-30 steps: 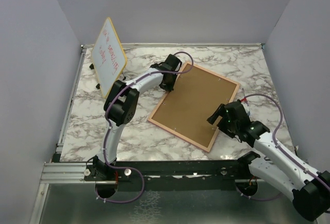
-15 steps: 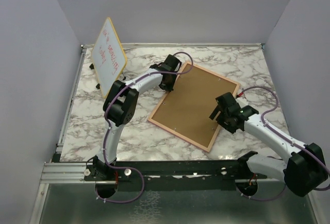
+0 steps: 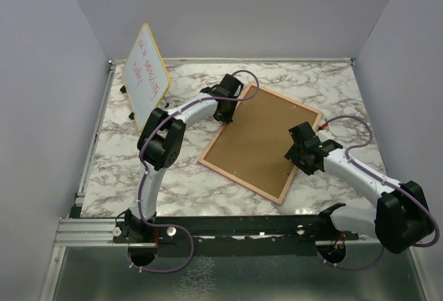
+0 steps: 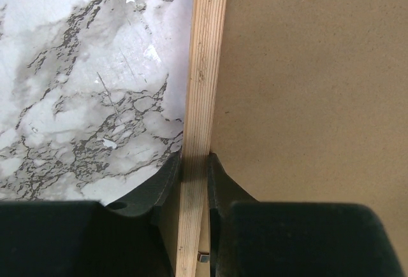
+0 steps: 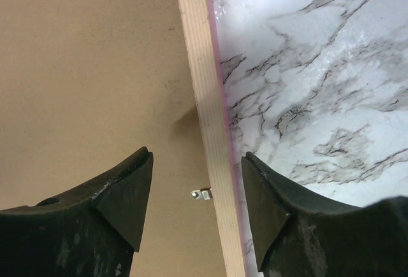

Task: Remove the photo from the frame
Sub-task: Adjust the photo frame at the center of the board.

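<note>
The frame point(image 3: 261, 142) lies face down on the marble table, its brown fibreboard back up and its pink border showing around the edge. The photo is hidden beneath the back. My left gripper point(image 3: 225, 111) is shut on the frame's left rail point(image 4: 203, 86), one finger on each side of the wood point(image 4: 194, 165). My right gripper point(image 3: 296, 154) hangs open over the right rail point(image 5: 205, 99). Its fingers straddle the rail without touching it point(image 5: 196, 156). A small metal clip point(image 5: 202, 194) sits on the back between them.
A yellow-edged whiteboard point(image 3: 147, 73) with red writing stands tilted at the back left. Grey walls enclose the table on three sides. Bare marble point(image 3: 180, 176) shows to the left of and in front of the frame, and more point(image 5: 319, 86) lies to the right of the rail.
My right arm has swung forward and in over the frame's right rail, and its jaws have narrowed. The left gripper and the frame have stayed put.
</note>
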### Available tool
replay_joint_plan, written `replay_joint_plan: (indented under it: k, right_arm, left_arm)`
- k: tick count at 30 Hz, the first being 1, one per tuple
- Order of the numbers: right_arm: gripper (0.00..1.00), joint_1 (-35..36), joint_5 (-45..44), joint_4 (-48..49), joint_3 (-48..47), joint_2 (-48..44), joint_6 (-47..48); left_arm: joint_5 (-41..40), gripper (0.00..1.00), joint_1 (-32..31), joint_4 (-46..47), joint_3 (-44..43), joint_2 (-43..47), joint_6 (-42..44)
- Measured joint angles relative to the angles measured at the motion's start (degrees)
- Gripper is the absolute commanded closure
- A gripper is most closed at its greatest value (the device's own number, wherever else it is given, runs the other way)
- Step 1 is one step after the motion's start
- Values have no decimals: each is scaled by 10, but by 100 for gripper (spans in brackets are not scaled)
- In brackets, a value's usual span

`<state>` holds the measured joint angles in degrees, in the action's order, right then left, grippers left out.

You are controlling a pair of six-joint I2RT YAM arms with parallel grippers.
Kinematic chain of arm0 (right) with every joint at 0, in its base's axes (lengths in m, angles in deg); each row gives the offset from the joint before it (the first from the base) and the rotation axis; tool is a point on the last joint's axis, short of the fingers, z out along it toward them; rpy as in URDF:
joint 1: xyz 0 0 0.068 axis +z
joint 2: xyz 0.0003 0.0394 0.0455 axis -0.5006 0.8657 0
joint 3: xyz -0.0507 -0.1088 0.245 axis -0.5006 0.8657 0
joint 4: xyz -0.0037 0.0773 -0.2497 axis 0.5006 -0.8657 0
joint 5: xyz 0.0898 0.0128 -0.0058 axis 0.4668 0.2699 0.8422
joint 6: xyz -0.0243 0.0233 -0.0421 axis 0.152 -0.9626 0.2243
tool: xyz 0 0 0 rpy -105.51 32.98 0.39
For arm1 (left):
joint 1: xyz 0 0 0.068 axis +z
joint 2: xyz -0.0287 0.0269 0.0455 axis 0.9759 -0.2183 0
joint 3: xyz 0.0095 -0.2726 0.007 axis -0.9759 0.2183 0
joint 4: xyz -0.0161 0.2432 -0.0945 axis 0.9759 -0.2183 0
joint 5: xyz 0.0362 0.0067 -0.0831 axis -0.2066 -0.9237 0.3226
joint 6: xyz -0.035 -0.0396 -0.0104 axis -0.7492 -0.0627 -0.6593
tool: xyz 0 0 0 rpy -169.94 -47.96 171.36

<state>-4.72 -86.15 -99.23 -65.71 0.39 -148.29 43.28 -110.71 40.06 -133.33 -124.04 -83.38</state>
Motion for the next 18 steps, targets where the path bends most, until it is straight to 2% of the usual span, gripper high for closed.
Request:
replay_joint_plan:
  k: [4, 6, 11, 16, 18]
  right_arm:
    - [45, -17, 3, 13, 3, 12, 6]
    - [53, -30, 7, 21, 8, 16, 9]
    - [55, -43, 11, 32, 15, 23, 21]
    - [71, -44, 20, 47, 16, 26, 32]
    - [71, -44, 20, 47, 19, 27, 36]
  left_arm:
    - [0, 92, 0, 4, 4, 2, 1]
    - [0, 92, 0, 6, 5, 3, 1]
    - [0, 92, 1, 6, 5, 3, 1]
    - [0, 92, 1, 11, 11, 6, 0]
    - [0, 92, 1, 17, 18, 9, -1]
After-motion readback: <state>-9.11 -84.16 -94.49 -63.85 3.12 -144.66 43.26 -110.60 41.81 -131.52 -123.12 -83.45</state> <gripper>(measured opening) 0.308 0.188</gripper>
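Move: Just under the open right fingers lies the photo frame's right rail, about 1 cm ahead, 1 cm to the right and 2 cm down. A small metal clip sits about 3 cm back and 2 cm left of the hand, and the frame's near right corner is some 14 cm back and 5 cm left. From the left hand, that stretch of right rail lies about 15 cm back and 25 cm to the right. Sinking some 2 cm while edging a good 1 cm to its right and slightly forward, the right hand brings its fingertips down astride the frame's wooden right rail. The fingers close to about half their earlier gap, until one tip is close against the backing-board side and the other against the pink outer side. The left hand stays in place and keeps its pinch on the opposite rail. ##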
